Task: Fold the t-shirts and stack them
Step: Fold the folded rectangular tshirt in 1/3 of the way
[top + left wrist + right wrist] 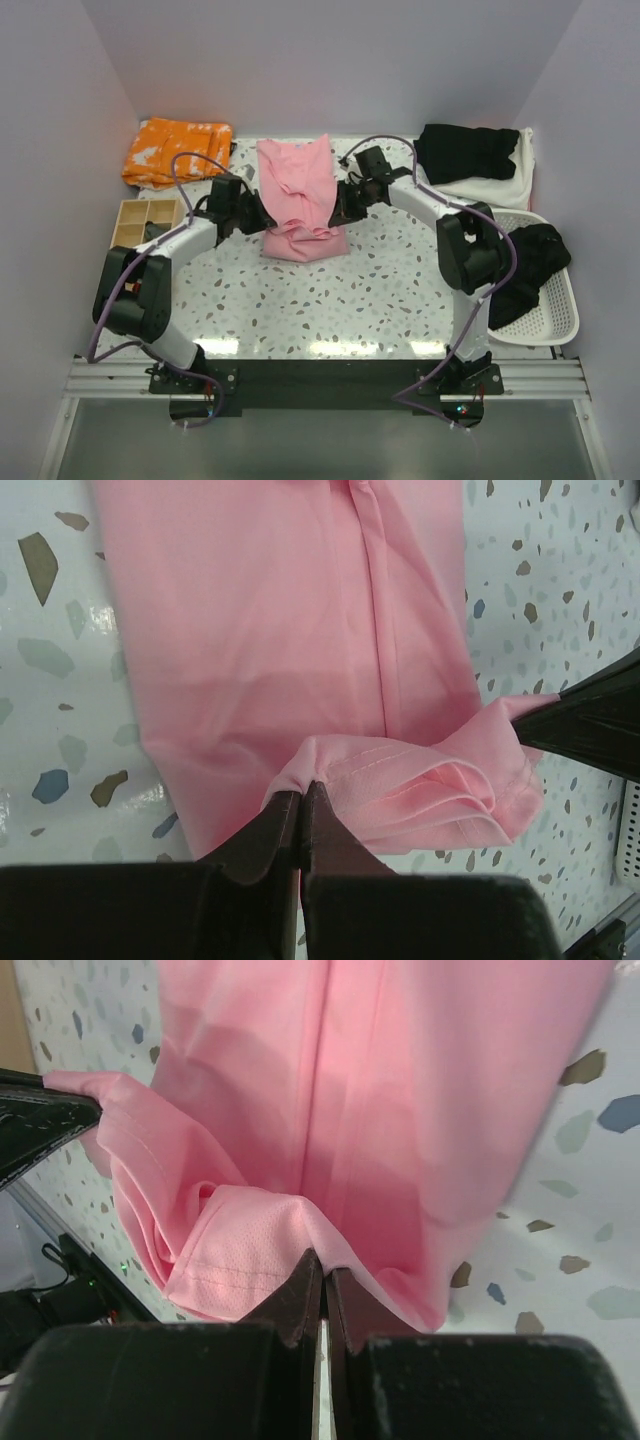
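Observation:
The light pink t-shirt (pixel 298 195) lies in a long strip on the speckled table, its near end bunched. My left gripper (pixel 262 216) is shut on its left hem, seen in the left wrist view (pixel 301 790) pinching the pink cloth (pixel 300 630). My right gripper (pixel 338 212) is shut on the right hem, seen in the right wrist view (pixel 323 1260) with pink cloth (pixel 380 1080) hanging beyond. Both hold the hem lifted off the table. A black shirt (pixel 466 150) lies on an off-white one (pixel 505 185) at the back right.
An orange patterned cloth (pixel 176 150) lies at the back left. A wooden divided box (pixel 146 220) stands at the left. A white basket (pixel 555 315) at the right holds a black garment (pixel 530 265). Walls close in on three sides.

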Controlling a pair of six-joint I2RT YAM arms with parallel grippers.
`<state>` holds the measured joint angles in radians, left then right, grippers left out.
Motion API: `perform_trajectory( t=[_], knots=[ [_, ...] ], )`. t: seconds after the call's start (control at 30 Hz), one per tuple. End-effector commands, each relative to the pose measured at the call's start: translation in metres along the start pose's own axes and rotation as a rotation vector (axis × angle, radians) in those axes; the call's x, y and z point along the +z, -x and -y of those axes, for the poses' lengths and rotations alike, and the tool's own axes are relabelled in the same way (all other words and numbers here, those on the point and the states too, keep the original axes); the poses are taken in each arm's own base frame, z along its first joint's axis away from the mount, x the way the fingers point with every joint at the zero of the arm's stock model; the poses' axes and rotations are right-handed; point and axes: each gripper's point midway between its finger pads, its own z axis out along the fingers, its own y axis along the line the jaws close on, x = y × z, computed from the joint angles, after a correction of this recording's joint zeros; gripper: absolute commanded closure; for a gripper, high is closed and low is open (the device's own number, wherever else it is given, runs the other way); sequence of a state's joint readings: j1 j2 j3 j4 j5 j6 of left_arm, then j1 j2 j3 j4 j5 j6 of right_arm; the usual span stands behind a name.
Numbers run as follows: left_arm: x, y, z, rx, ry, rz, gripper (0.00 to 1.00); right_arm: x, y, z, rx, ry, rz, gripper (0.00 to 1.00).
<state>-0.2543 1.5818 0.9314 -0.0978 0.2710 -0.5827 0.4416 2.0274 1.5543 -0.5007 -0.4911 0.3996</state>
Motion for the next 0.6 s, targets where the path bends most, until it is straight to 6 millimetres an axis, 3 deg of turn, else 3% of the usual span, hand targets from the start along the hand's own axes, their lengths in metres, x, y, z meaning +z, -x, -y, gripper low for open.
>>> perform_trajectory(
  t=[0.0, 0.23, 0.43, 0.5, 0.57],
  knots=[
    [0.010, 0.029, 0.012, 0.043, -0.065, 0.038, 1.00, -0.006, 0.022, -0.001, 0.004, 0.022, 0.015, 1.00],
    [0.031, 0.051, 0.008, 0.042, -0.086, 0.049, 1.00, 0.000, 0.051, 0.017, 0.046, 0.037, 0.045, 1.00],
    [0.036, 0.059, -0.012, 0.012, -0.037, 0.050, 1.00, 0.013, 0.070, 0.027, 0.096, 0.076, 0.049, 1.00],
    [0.038, 0.063, -0.018, 0.009, -0.029, 0.054, 1.00, 0.014, 0.077, 0.030, 0.103, 0.086, 0.062, 0.79],
    [0.043, 0.074, -0.016, 0.031, -0.060, 0.095, 0.98, 0.015, 0.081, 0.034, 0.114, 0.099, 0.072, 0.69]
  ],
)
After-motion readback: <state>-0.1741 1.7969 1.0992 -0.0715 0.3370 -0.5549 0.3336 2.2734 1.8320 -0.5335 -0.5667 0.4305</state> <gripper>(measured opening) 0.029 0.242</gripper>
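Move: Both hands hold the pink t-shirt's hem over its own body. The place to lay it is about 6 cm ahead, 1 cm left and 4 cm below the left hand, and some 8 cm ahead, 1 cm right and 4 cm below the right. From the left hand, the collar end is roughly 24 cm ahead and 7 cm right; the orange shirt is about 22 cm ahead and 24 cm left. The black shirt is around 22 cm ahead and 34 cm right of the right hand. Still pinching the pink hem by its two corners, both hands carry it forward over the shirt towards the collar end while sinking about 2 cm; the left goes some 5 cm, easing off and edging left late on, the right about 7 cm. At the very end the right fingers begin to open around the hem, while the left stay shut. ##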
